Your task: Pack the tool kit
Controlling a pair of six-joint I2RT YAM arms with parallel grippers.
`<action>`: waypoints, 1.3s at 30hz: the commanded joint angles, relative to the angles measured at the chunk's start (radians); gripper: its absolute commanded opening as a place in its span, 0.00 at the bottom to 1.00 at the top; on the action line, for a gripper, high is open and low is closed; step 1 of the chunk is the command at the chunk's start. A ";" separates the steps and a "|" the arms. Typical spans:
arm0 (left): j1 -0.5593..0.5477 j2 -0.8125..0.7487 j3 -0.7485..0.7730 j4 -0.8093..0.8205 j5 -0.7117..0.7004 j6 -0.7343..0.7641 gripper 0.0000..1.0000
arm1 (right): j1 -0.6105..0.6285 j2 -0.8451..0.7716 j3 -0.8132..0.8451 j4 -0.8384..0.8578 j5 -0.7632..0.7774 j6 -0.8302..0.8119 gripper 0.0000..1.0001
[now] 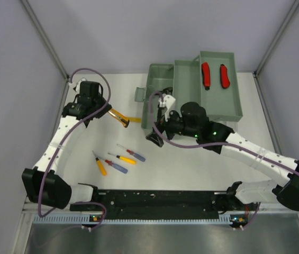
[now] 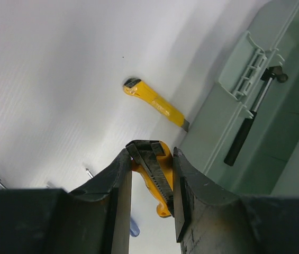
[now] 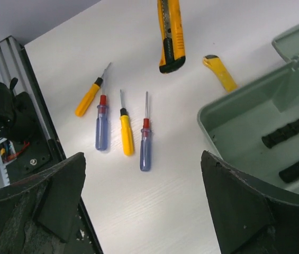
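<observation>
The grey-green tool kit (image 1: 160,74) stands open at the back with its trays folded out to the right. Two red tools lie in the far tray. A black-handled hammer (image 2: 250,127) rests inside the box. My left gripper (image 1: 109,111) hangs left of the box, shut on a yellow knife (image 2: 157,180) held above the table. Another yellow knife (image 1: 133,119) lies on the table against the box's left wall. Several screwdrivers (image 1: 120,159) lie in a row near the front. My right gripper (image 1: 157,132) hovers open and empty at the box's near-left corner.
The black rail (image 1: 154,203) between the arm bases runs along the table's near edge. Grey walls close in the left and back sides. The screwdrivers (image 3: 126,132) lie between my two arms on the white tabletop (image 1: 191,169).
</observation>
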 commanded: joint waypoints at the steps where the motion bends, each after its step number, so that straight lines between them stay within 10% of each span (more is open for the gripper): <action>1: -0.028 -0.086 0.001 -0.042 0.028 0.017 0.00 | 0.133 0.076 0.084 0.144 0.183 -0.165 0.88; 19: -0.062 -0.241 0.015 -0.127 0.219 0.003 0.00 | 0.336 0.466 0.240 0.451 0.579 -0.400 0.77; 34: -0.064 -0.255 0.024 -0.128 0.218 -0.003 0.00 | 0.366 0.561 0.295 0.482 0.763 -0.466 0.18; 37: -0.062 -0.258 0.036 -0.128 0.219 0.000 0.14 | 0.366 0.546 0.289 0.487 0.771 -0.466 0.08; 39: -0.062 -0.263 0.044 -0.127 0.210 0.002 0.40 | 0.368 0.524 0.279 0.490 0.771 -0.467 0.05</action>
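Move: The orange knife hangs in the left hand's shut fingers, its middle about 3 cm back, 4 cm right and 3 cm below that hand. From the open right hand it lies roughly 9 cm ahead, 15 cm left and 8 cm lower. The yellow knife on the table is some 7 cm ahead, 11 cm left and 25 cm below the right hand; the nearest screwdriver is about 9 cm back, 11 cm left, equally low. Right hand swings some 14 cm left, then forward, and pinches the orange knife the left draws back and up. ##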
